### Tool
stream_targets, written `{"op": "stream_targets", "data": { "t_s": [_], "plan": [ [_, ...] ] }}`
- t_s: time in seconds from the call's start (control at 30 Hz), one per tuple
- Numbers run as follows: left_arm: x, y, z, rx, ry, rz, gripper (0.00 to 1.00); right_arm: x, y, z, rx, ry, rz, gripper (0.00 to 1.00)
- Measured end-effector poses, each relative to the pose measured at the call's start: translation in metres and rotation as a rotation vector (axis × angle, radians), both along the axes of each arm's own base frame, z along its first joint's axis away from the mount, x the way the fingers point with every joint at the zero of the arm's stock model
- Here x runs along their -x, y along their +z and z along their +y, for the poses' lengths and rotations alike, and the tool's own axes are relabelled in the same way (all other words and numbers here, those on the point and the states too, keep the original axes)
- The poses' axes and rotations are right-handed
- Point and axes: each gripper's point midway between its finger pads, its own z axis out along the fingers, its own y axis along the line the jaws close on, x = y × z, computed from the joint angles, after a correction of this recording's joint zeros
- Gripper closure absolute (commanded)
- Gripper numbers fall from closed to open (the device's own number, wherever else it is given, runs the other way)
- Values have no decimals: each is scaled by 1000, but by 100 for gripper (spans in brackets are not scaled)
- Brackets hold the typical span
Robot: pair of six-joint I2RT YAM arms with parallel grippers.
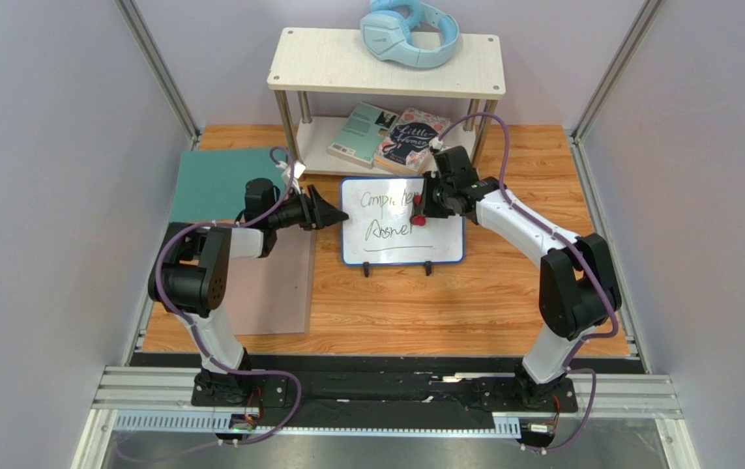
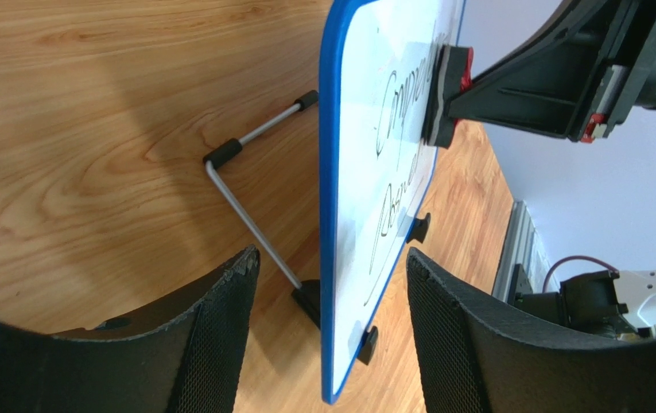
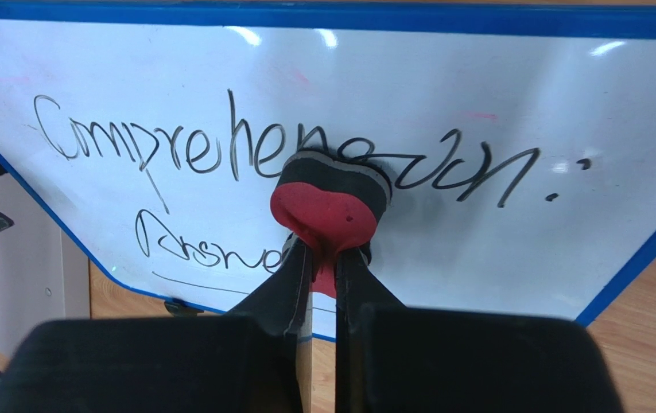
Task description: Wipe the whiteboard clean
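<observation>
The whiteboard (image 1: 445, 236), white with a blue frame and black feet, stands tilted on its wire stand at the table's middle. It bears black handwriting in two lines with a stroke under them. My right gripper (image 1: 425, 207) is shut on a red eraser with a dark felt face (image 3: 327, 205), pressed on the top line of writing (image 3: 219, 146). My left gripper (image 1: 337, 211) is open; its fingers (image 2: 219, 327) straddle the board's left edge (image 2: 333, 215) without touching it. The eraser also shows in the left wrist view (image 2: 443, 95).
A white two-level shelf (image 1: 386, 61) stands behind the board, with light-blue headphones (image 1: 410, 31) on top and two books (image 1: 391, 137) below. A teal mat (image 1: 215, 181) and a grey-brown mat (image 1: 278, 283) lie at the left. The wire stand (image 2: 245, 194) props the board.
</observation>
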Motion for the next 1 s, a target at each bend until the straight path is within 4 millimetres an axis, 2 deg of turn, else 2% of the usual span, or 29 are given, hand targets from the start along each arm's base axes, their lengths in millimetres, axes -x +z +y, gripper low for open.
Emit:
{"op": "stream_targets", "data": {
  "t_s": [0.17,0.27,0.3,0.4,0.6,0.83,1.0],
  "plan": [
    [6,-3,-16,14,-43,3,40,-10,5,-14,-10,-37,-17,100],
    [10,-3,-24,21,-68,1,59,-15,9,-24,-12,-62,-28,100],
    [10,-4,-25,23,-70,5,75,-16,10,-28,-13,-71,-34,100],
    [10,-9,-27,25,-77,23,100,-17,14,-40,-9,-101,-50,100],
    [8,-2,-37,75,-156,63,100,-23,24,-70,-4,-165,-78,100],
    [8,-6,-36,69,-152,90,100,-33,21,-108,38,-218,-86,100],
    [8,-7,-35,66,-151,97,100,-37,14,-112,41,-198,-68,100]
  ]
}}
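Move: The whiteboard's left edge runs between the open left fingers, its middle about 3 cm right and 2 cm back; the left clip is roughly 7 cm right, 13 cm back and 9 cm lower. From the right hand, holding the eraser on the board, the top-right corner lies some 10 cm right, 6 cm ahead, slightly higher; the word "Answer" about 7 cm left and 5 cm back; the pink book 15 cm straight ahead, lower. Left hand reaches 4 cm right, pinching the whiteboard's edge; right hand carries the eraser 11 cm right, cornerward. ##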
